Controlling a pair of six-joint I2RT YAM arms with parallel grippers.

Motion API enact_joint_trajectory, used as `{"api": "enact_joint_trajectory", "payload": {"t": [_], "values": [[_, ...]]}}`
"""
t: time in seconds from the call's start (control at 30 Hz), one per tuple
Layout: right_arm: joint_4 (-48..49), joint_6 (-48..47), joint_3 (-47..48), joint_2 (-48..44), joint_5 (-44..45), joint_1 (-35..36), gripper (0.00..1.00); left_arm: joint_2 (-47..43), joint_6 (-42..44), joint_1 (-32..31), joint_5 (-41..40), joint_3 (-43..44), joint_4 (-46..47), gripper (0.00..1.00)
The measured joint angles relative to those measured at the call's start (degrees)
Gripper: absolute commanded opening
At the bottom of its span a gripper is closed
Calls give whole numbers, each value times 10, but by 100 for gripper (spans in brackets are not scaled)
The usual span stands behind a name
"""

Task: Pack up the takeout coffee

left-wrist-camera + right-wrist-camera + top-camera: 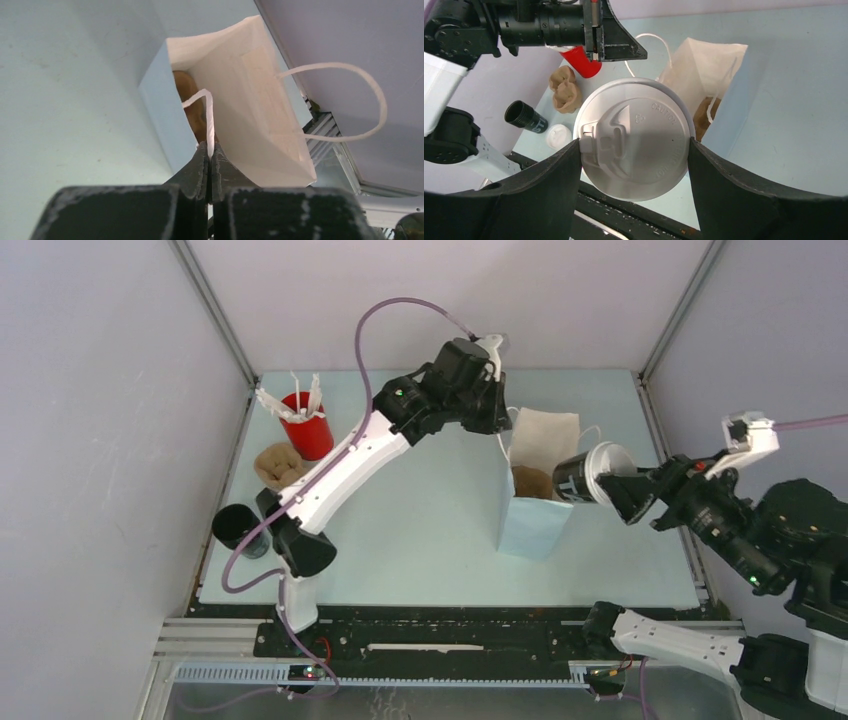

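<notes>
The takeout coffee [583, 477], a black cup with a white lid [634, 145], hangs tilted just right of the paper bag's open mouth. My right gripper [612, 485] is shut on it, with a finger on each side of the lid [634, 150]. The light blue paper bag [535, 520] stands upright at mid-table, white inside. A brown moulded piece [532, 481] lies in it. My left gripper [503, 425] is at the bag's far rim. In the left wrist view it [210, 150] is shut on the near white cord handle [208, 107].
A red cup with white cutlery [306, 424] stands at the back left, a brown pulp tray [280, 465] beside it. A second black cup [525, 116] stands near the left arm's base with a loose white lid [558, 136] next to it. The bag's other handle [370, 95] loops outward.
</notes>
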Motion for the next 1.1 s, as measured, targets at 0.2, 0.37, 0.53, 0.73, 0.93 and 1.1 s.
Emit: {"api": "enact_joint_trajectory", "payload": {"t": [0.2,0.37,0.53,0.73,0.93,1.1], "values": [[44,-17,0,66,-39,-1,67,-156,-41,52,-3,-188,74,0],[87,-23,6,145,-90,-3,66,-398,-142,76,-19,-475,220,0],[118,-27,31,227,-143,-4,65,-549,-237,69,-55,-660,321,0],[139,-45,36,280,-184,-2,65,-661,-290,69,-132,-762,328,0],[150,-77,110,360,-223,-1,65,-732,-286,70,-167,-769,275,32],[158,-104,142,402,-243,0,66,-753,-232,70,-174,-750,151,79]]}}
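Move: Shut on the left handle of the paper bag, the left hand has the bag's middle about 8 cm to its right, 3 cm back and some 18 cm below. The white lid lies about 34 cm left and 12 cm back on the table, the brown carrier about 38 cm left and 8 cm ahead. From the right hand, already holding the lidded coffee cup, the bag's middle is roughly 14 cm ahead, 5 cm left and 28 cm down. Hauling the bag by its handle, the left hand sweeps about 25 cm left and 12 cm back towards the white lid, rising slightly, then sinking, while its wrist turns some 30 degrees counter-clockwise; at the end its fingers open around the handle. The right hand keeps its grip on the coffee cup and carries it some 25 cm left and 9 cm forward after the bag. ##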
